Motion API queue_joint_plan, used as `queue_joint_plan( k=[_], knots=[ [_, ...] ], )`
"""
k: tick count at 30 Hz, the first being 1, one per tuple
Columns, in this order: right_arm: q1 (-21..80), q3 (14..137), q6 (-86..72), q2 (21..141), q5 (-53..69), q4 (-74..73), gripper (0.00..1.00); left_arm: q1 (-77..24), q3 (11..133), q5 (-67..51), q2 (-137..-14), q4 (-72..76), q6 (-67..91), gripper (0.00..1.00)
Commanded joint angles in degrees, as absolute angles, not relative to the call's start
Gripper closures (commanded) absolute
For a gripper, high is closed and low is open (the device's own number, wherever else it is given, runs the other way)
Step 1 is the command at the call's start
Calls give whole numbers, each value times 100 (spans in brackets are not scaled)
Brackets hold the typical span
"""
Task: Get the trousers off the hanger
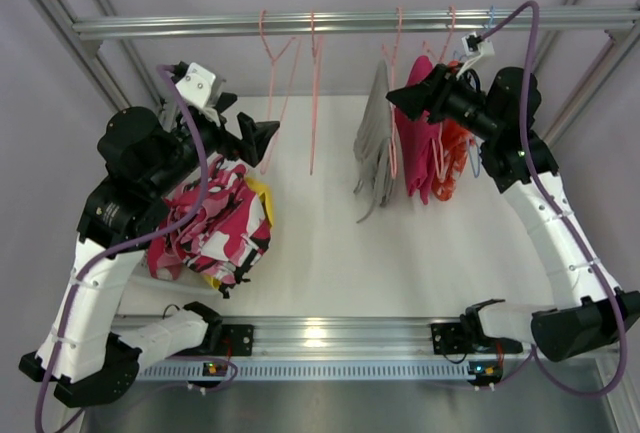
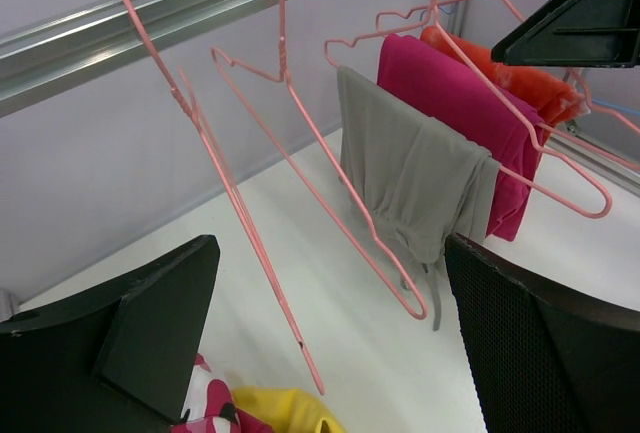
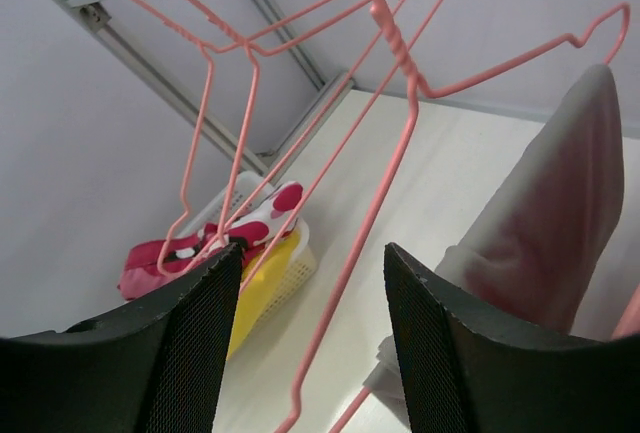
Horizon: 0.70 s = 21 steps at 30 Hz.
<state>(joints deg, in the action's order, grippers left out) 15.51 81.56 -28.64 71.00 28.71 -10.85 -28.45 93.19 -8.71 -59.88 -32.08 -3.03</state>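
Note:
Three trousers hang on hangers from the rail: grey (image 1: 374,148), magenta (image 1: 414,138) and orange (image 1: 455,158). The left wrist view shows the same grey (image 2: 415,173), magenta (image 2: 450,93) and orange (image 2: 525,78) ones. My right gripper (image 1: 397,99) is partly open beside the grey trousers (image 3: 565,218). A pink hanger wire (image 3: 375,203) runs between its jaws (image 3: 310,353), and no grip on it shows. My left gripper (image 1: 266,135) stands open and empty (image 2: 330,353) beside two bare pink hangers (image 2: 240,203). Patterned trousers (image 1: 215,223) and yellow ones (image 3: 262,283) lie in a heap at left.
A white basket (image 3: 296,261) under the left arm holds the heaped trousers. The metal rail (image 1: 330,23) crosses the back, with bare hangers (image 1: 312,93) hanging mid-left. Frame posts stand at both sides, and a metal bar (image 1: 330,333) lines the near table edge.

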Motion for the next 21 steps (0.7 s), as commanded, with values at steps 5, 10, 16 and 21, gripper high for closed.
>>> queue_joint_plan(
  k=[5, 10, 16, 21],
  knots=[
    [1608, 8297, -2786, 7461, 2698, -976, 43, -2839, 9325, -738, -5906, -2883, -466, 1],
    [1626, 8086, -3646, 7760, 3400, -64, 51, -2848, 9255, -686, -5898, -2856, -483, 1],
    [1696, 7761, -4315, 7884, 3656, 861, 72, -2848, 9211, -633, -5845, -2839, -492, 1],
    [1696, 7778, -4350, 7673, 3639, 949, 97, -2848, 9141, -580, -5801, -2830, -475, 1]
  ],
)
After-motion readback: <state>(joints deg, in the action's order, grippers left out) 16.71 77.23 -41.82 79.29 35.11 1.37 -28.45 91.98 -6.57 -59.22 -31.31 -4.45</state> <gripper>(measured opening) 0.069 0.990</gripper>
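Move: The upper near arm of the grey trousers' hanger, just below the twisted neck, lies about 2 cm ahead of the right hand, 3 cm to its left and 4 cm lower. The grey trousers' middle is some 10 cm ahead, 1 cm left and 15 cm below; the magenta trousers hang 8 cm right of them and level with them. An empty hanger is about 5 cm ahead of the right hand and 16 cm left. From the left hand, the grey hanger's arm is roughly 6 cm ahead and 27 cm right, slightly lower. Forward and down at first, then mostly left with a slight draw back, the right hand travels about 6 cm in all onto the grey trousers' hanger. Its fingers tip down and swing a little left, some 15 degrees altogether, while they close from a bit over half open to nearly shut, pinching the near arm's wire just under the neck. ##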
